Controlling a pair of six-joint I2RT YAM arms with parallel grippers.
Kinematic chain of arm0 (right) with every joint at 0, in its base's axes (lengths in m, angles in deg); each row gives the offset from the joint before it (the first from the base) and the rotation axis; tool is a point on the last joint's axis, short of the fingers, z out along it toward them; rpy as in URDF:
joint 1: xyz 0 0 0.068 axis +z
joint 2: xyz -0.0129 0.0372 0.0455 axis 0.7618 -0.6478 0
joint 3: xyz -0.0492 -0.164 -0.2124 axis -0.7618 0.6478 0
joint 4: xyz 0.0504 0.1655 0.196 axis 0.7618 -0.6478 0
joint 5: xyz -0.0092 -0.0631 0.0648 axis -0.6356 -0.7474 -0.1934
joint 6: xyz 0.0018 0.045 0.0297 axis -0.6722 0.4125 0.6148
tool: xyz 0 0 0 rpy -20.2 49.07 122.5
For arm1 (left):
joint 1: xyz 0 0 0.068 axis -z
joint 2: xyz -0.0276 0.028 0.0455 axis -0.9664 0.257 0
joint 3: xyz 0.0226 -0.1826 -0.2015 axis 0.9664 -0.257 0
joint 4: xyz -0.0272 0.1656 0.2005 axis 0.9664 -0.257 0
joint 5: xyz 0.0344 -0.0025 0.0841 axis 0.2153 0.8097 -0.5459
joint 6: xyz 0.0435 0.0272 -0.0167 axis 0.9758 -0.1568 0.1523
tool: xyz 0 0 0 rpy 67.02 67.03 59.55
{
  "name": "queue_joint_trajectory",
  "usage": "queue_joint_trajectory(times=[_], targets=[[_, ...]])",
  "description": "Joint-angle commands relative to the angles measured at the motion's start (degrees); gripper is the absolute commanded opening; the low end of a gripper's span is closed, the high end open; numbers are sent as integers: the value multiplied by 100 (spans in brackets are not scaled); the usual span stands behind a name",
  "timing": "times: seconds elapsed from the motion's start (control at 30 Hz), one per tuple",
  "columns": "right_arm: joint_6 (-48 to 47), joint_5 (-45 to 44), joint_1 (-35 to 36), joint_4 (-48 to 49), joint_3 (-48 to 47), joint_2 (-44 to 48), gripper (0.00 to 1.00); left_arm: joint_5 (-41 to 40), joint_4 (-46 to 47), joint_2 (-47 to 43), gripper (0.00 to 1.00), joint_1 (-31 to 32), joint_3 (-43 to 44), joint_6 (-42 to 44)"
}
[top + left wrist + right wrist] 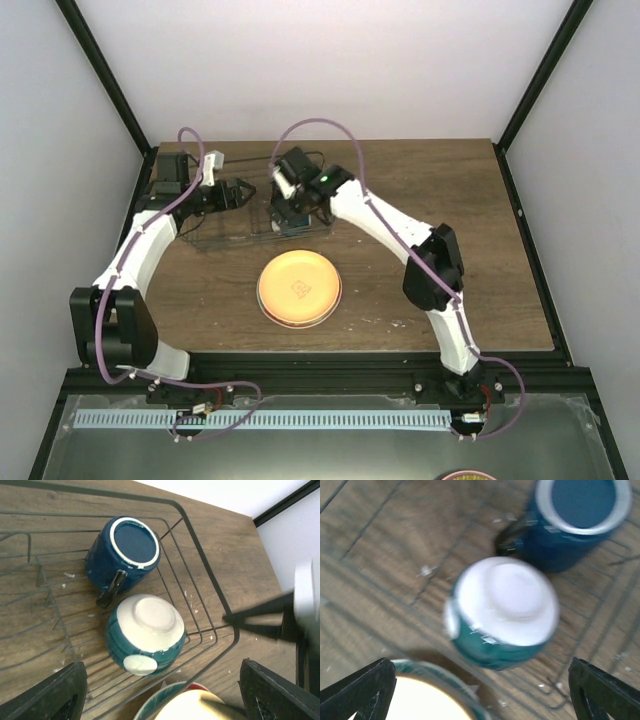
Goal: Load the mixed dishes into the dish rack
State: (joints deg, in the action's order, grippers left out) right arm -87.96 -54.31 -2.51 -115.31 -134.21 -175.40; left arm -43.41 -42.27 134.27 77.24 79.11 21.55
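Note:
The wire dish rack (pixel 214 238) stands at the back of the table. Inside it a dark blue mug (pixel 127 555) and a white-and-teal bowl (pixel 145 632) rest upside down side by side; the right wrist view shows the same bowl (pixel 502 612) and mug (pixel 575 520). The orange-yellow plate (pixel 299 288) lies on the table in front of the rack, seemingly on the mint-green, red-edged plate (pixel 150 706). My left gripper (pixel 238 192) hovers open over the rack's left part. My right gripper (pixel 288 212) hangs open above the bowl. Neither holds anything.
The rack's wire rim (pixel 200 560) runs between the bowl and the plates. Part of my right arm (pixel 302 600) shows at the right of the left wrist view. Black frame posts (pixel 105 75) and white walls surround the wooden table (pixel 450 220).

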Motion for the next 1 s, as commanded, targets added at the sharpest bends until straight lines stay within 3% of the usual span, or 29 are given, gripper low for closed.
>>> queue_joint_trajectory(times=[0.0,0.2,0.37,0.57,0.77,0.97], targets=[[1030,299,-1008,132,-220,404,95,-255,-617,-422,84,-2,-85,308],[1890,153,-2309,192,-90,601,94,-364,-1200,-969,84,53,-564,360],[2042,170,-2905,15,-235,311,94,-468,-1932,-1188,84,345,-661,610],[2062,279,-3051,110,36,159,94,-1163,-2834,-777,81,1077,-529,920],[2108,324,-3059,273,365,290,94,-1628,-3033,-227,75,1355,-437,951],[2069,176,-3059,432,937,643,95,-1827,-3055,600,54,1600,-243,1108]])
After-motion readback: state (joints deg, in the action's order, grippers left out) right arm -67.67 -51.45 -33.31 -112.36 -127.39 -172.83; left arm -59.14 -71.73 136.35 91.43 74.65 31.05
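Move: The plate stack, cream plate on top, lies some 16 cm back, 14 cm right and 20 cm below the left hand. The dish rack's middle is about 4 cm ahead, 2 cm right and 17 cm below that hand. In its right end stand the bowl, about 1 cm ahead and 11 cm right, and the mug, about 9 cm ahead and 10 cm right. From the right hand, the plate stack is roughly 13 cm back, 2 cm right and 16 cm below. The plate stack is what the left hand heads for: the hand draws back about 13 cm across the rack's front edge, then sinks some 12 cm towards the stack's left rim, tipping its fingers steeply down and partly closing them, still clear of the plates. The empty right hand swings right and forward, nearly 30 cm, away from the bowl and out of the rack, turning about 45 degrees clockwise, then sinks a little beyond the rack's right end. ##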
